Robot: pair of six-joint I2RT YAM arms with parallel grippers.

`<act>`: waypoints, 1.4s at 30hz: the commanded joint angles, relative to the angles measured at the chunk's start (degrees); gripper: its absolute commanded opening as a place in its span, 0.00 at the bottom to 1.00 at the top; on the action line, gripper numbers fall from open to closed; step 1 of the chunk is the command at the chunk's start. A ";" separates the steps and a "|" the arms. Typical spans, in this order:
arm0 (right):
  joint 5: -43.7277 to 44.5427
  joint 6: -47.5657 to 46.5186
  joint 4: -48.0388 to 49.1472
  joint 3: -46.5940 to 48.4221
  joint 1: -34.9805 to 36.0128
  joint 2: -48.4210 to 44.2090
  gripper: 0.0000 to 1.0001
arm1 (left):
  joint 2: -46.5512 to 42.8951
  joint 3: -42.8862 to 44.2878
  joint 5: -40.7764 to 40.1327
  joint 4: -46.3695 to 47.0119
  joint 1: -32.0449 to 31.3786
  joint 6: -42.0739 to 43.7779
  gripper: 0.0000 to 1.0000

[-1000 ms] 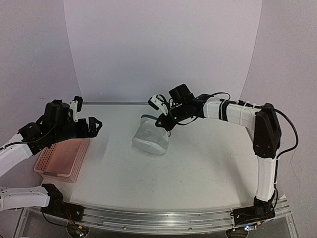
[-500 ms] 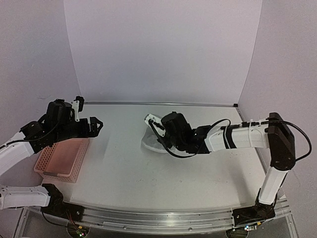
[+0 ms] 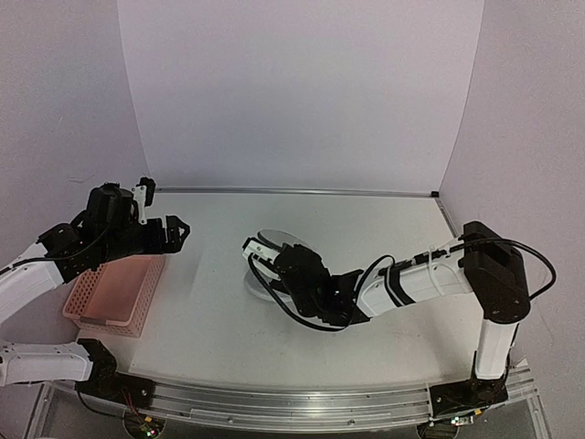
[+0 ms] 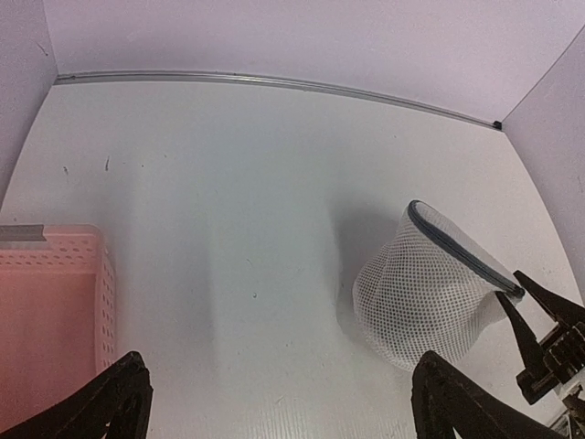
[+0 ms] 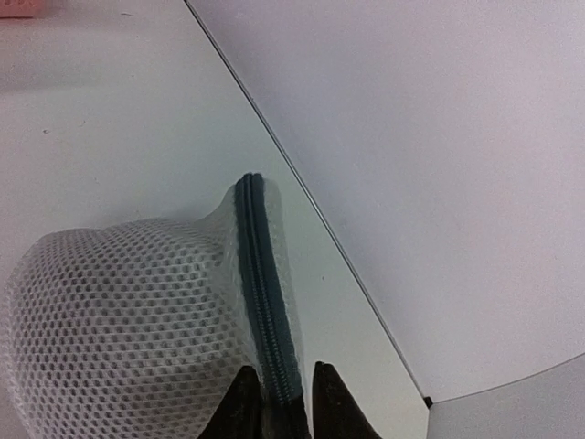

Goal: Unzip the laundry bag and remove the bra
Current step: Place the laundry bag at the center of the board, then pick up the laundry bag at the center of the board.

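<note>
The laundry bag (image 3: 285,240) is a white mesh cylinder with a dark zip rim, lying tilted on the table's middle. It also shows in the left wrist view (image 4: 430,293) and fills the lower left of the right wrist view (image 5: 119,311). My right gripper (image 3: 270,265) reaches low over the table to the bag's rim. Its fingers (image 5: 242,407) stand narrowly open on either side of the zip, with a sliver of gap at the right finger. My left gripper (image 3: 175,233) hovers wide open and holds nothing, well to the left of the bag. The bra is hidden.
A pink lattice basket (image 3: 110,293) sits at the table's left edge under my left arm, and shows in the left wrist view (image 4: 46,311). The backdrop wall meets the table at a metal strip (image 4: 274,82) behind the bag.
My right arm has swung toward the near side, dragging the bag a little nearer. Its jaws have parted slightly. The left arm has not moved.
</note>
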 commanded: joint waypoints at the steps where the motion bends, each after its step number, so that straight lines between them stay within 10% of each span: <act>1: 2.96 0.69 5.27 -0.01 1.91 -0.08 0.27 | -0.51 1.37 -0.14 0.33 -0.26 -0.85 1.00; 21: -23.13 21.37 -35.64 7.85 4.35 -18.47 0.79 | 2.37 2.05 8.06 0.92 -0.30 -2.78 1.00; 42: -36.24 49.97 -46.93 4.81 -17.24 -25.47 0.86 | 26.26 0.05 34.14 34.44 -3.79 -36.43 0.97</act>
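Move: The laundry bag's middle is roughly 4 cm ahead, 4 cm left and 8 cm below my right hand, whose slightly open fingers still straddle the near right end of the zip rim. From my left hand, the bag lies about 20 cm to the right, 5 cm farther out and 16 cm lower; the pink basket is about 17 cm to that hand's left, nearly level fore-and-aft and some 19 cm down. I spread my right fingers wide to let go of the zip rim, drawing the hand back about 9 cm and lifting it, then swing it right and forward again, clear of the bag, with the fingers tipping down. Midway, my left hand, wide open, sets off right towards the bag, some 12 cm and sinking a little, rolling its right side up and tipping its fingers down. ##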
